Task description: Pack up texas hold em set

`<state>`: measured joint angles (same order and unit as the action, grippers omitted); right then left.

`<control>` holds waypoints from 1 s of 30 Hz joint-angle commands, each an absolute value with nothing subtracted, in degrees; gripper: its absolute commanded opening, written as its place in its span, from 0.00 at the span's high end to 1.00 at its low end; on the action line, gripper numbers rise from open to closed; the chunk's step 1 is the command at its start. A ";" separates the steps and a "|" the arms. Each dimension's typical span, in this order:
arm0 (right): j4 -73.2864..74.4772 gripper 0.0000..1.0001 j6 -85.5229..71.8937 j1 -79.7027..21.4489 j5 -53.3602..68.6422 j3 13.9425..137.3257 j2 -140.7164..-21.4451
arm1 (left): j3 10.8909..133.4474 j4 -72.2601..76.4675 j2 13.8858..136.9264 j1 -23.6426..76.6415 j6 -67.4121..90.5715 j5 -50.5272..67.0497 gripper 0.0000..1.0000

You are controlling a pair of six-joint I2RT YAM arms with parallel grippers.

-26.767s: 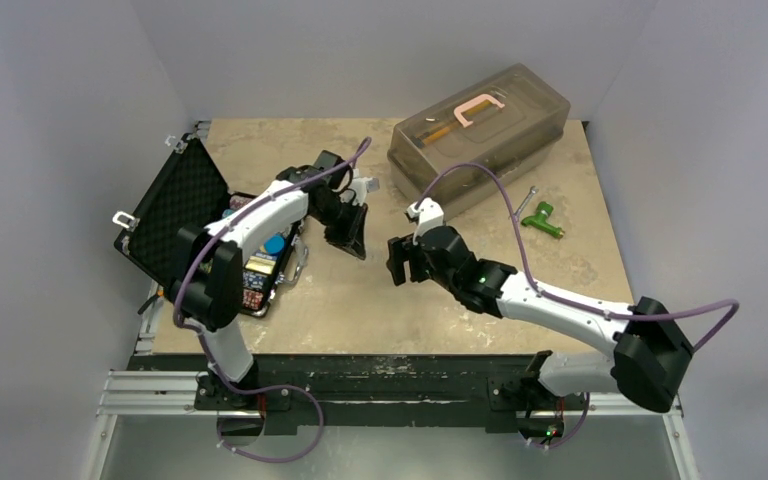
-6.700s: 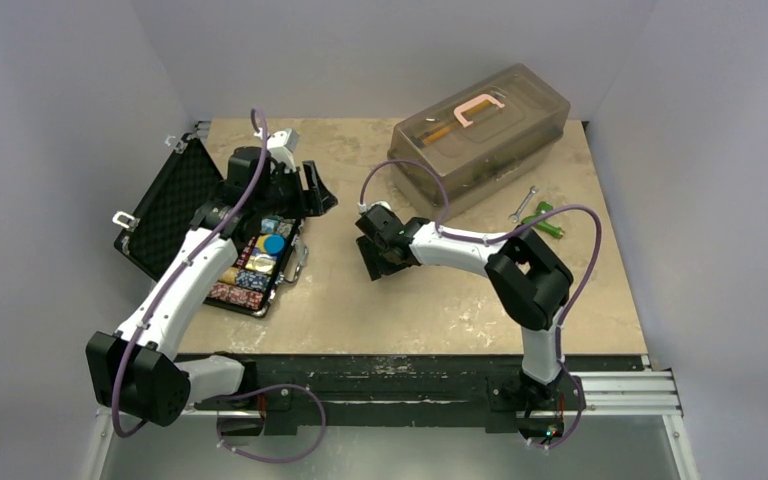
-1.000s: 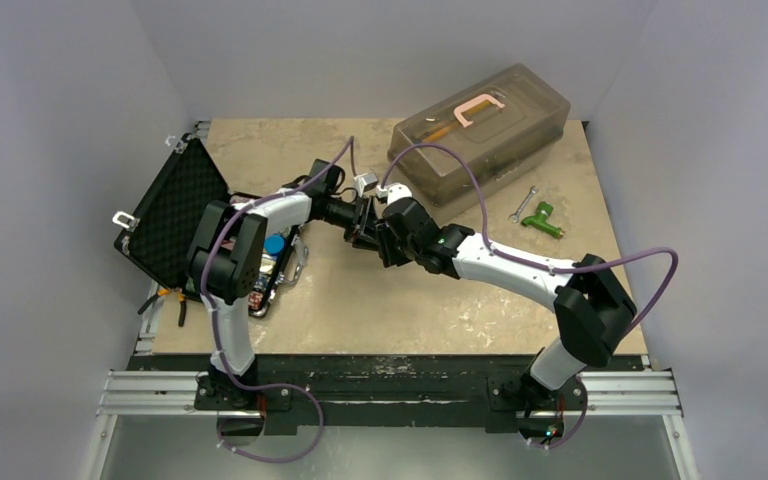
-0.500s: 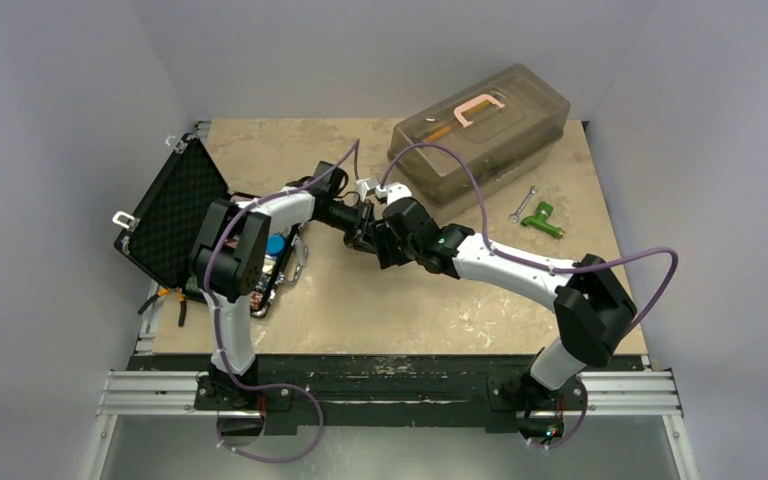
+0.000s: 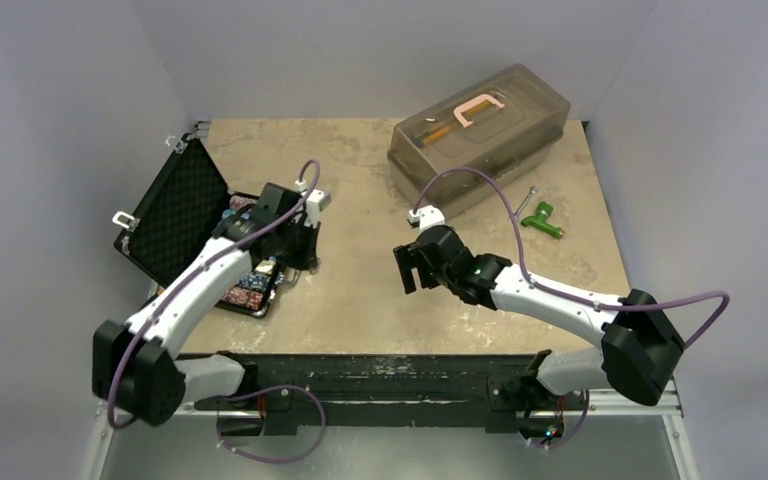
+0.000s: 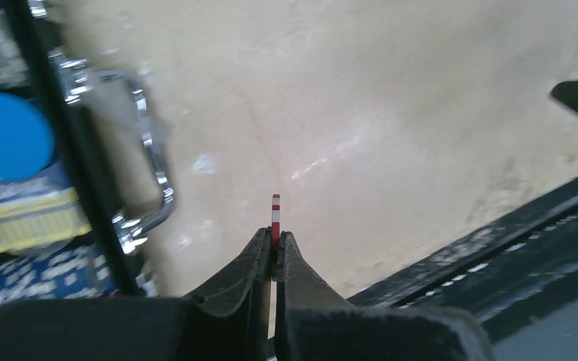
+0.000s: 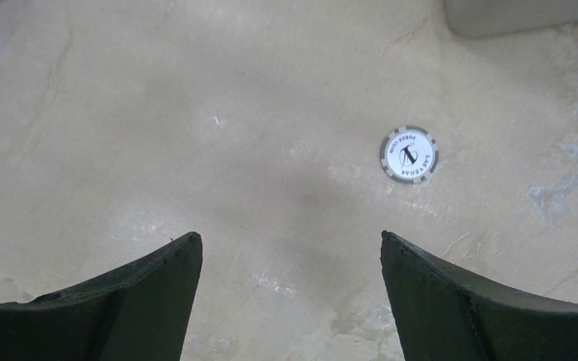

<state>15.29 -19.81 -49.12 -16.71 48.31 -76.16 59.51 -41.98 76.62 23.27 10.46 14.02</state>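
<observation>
The black case of the texas hold em set (image 5: pixel 173 207) lies open at the table's left, with rows of coloured chips (image 5: pixel 250 287) inside. My left gripper (image 6: pixel 275 238) is shut on a red-and-white chip (image 6: pixel 275 213), held edge-on over bare table just right of the case's metal handle (image 6: pixel 149 177). A blue disc (image 6: pixel 6 134) sits in the case. My right gripper (image 7: pixel 290 239) stands open and empty above the table's middle. A grey-and-white chip (image 7: pixel 409 154) lies flat on the table beyond its right finger.
A translucent grey tub (image 5: pixel 480 125) with a pink handle (image 5: pixel 477 106) stands at the back right. A green-handled tool (image 5: pixel 542 222) and a small wrench (image 5: pixel 523 203) lie right of it. The black front rail (image 6: pixel 497 248) runs near the left gripper.
The two grippers, which met mid-table, have drawn apart. The left one shut on the chip and swung back toward the case. The right one opened and pulled back to the right.
</observation>
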 commanded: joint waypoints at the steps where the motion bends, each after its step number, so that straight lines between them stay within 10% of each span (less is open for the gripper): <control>1: 9.72 0.16 -19.36 -49.04 -14.31 44.54 -75.09 | 53.94 -46.86 64.32 22.28 -1.74 -3.79 1.00; 30: 5.08 0.16 -21.63 -49.04 -6.48 39.49 -67.23 | 64.67 -71.78 88.12 17.48 -9.41 -0.29 1.00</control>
<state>7.68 -21.02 -49.10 -7.44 39.81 -69.63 62.37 -70.24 84.99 17.43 -7.55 -4.34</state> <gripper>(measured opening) 0.837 0.020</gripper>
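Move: The left hand holds a red-edged chip over the table. The case's front row of red chips, its likely place, is centred some 20 cm to this hand's left, 8 cm back and 9 cm below. The blue-and-yellow chip row lies about 20 cm left and 3 cm back, the blue disc 11 cm left and 5 cm ahead, the case handle 4 cm left and level. From the right hand, the red row is about 41 cm left and 6 cm back. Leftwards and back, the left hand swings about 12 cm left and 7 cm back to the case's front right corner. It rises slightly, then sinks to finish some 3 cm lower, mostly drawing back and down at the end. The wrist turns roughly 40 degrees until the fingers point straight down, still pinching the chip. The empty right hand, still open, eases back about 3 cm. ##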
